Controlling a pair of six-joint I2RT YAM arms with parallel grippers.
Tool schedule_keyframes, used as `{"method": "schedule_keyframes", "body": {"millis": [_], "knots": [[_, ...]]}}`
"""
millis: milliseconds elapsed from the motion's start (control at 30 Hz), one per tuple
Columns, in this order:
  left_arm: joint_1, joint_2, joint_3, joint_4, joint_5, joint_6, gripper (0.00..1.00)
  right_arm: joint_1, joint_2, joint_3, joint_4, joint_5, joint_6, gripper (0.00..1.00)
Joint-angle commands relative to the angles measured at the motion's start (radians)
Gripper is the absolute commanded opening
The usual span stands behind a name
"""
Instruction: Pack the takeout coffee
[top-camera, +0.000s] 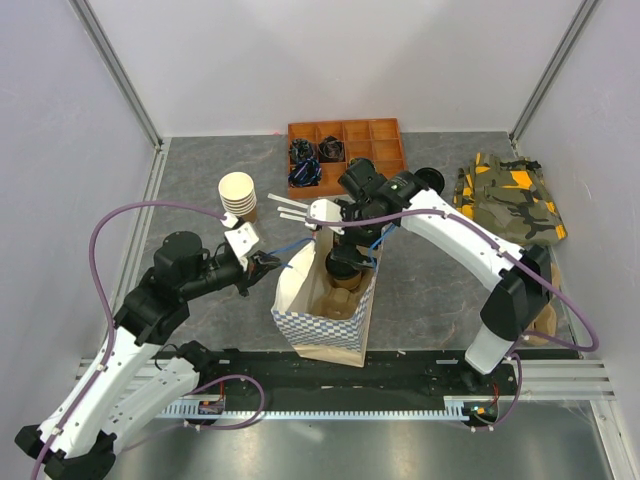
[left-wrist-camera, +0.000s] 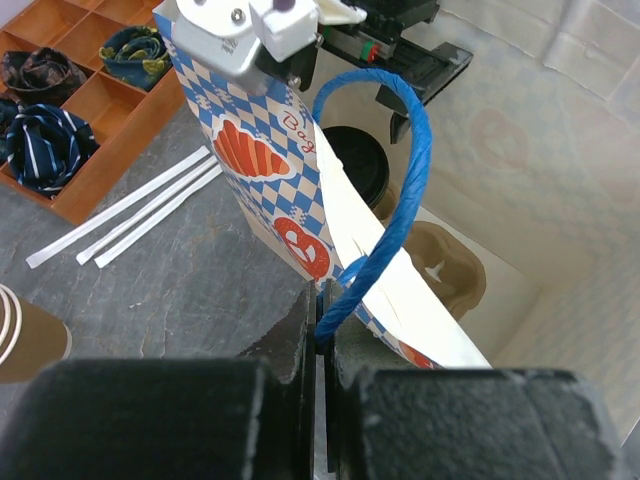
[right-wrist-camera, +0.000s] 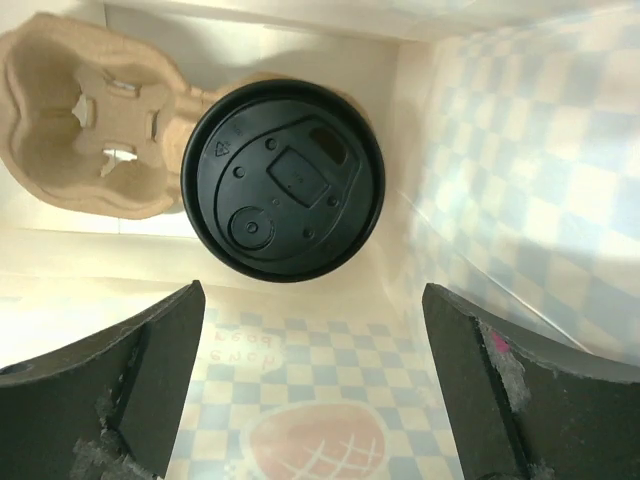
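The takeout coffee (right-wrist-camera: 283, 180) stands upright inside the blue-checked paper bag (top-camera: 315, 325), its round black lid facing up, beside an empty hole of a pulp cup carrier (right-wrist-camera: 85, 125). The lid (left-wrist-camera: 355, 170) also shows through the bag's mouth in the left wrist view. My right gripper (right-wrist-camera: 312, 300) hangs in the bag's mouth above the cup, jaws wide open and holding nothing. My left gripper (left-wrist-camera: 322, 305) is shut on the bag's blue rope handle (left-wrist-camera: 415, 160) at the bag's left side. From the top, the right gripper (top-camera: 350, 258) hides only part of the cup.
A stack of lidless paper cups (top-camera: 238, 195) stands at the back left. White sticks (top-camera: 288, 208) lie beside it. An orange compartment tray (top-camera: 375, 140) sits at the back. A camouflage cloth (top-camera: 510, 200) lies at the right.
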Motion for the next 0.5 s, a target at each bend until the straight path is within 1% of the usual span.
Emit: {"method": "schedule_keyframes", "body": {"millis": [0,133,200,267,333,367,467], "knots": [[-0.010,0.004,0.043,0.025,0.009,0.026,0.02,0.000,-0.053,0.056,-0.003,-0.036,0.007,0.98],[-0.010,0.018,0.053,0.027,0.004,0.023,0.06,-0.001,-0.074,0.049,0.000,-0.041,-0.004,0.98],[-0.012,0.021,0.060,0.025,0.004,0.020,0.10,-0.003,-0.085,0.046,0.000,-0.042,-0.007,0.98],[-0.013,0.027,0.063,0.025,0.007,0.020,0.16,-0.001,-0.097,0.045,0.001,-0.044,-0.010,0.98],[-0.015,0.027,0.064,0.028,0.010,0.015,0.20,-0.001,-0.107,0.037,0.006,-0.045,-0.014,0.98],[-0.015,0.029,0.066,0.030,0.009,0.015,0.26,-0.001,-0.113,0.036,0.012,-0.045,-0.014,0.98],[-0.018,0.033,0.069,0.030,0.009,0.018,0.36,-0.003,-0.136,0.022,0.033,-0.047,-0.016,0.98]]}}
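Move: The lidded coffee cup sits inside the bag, about 10 cm below the right hand, some 2 cm back and 3 cm to its left. The carrier's empty cell is roughly 10 cm back, 4 cm left and 12 cm down from that hand. From the left hand, which pinches the blue handle between its fingers, the coffee cup is about 14 cm right, 3 cm ahead and 20 cm down. The open right hand rises about 3 cm from the coffee cup as the left fingers loosen around the handle. ##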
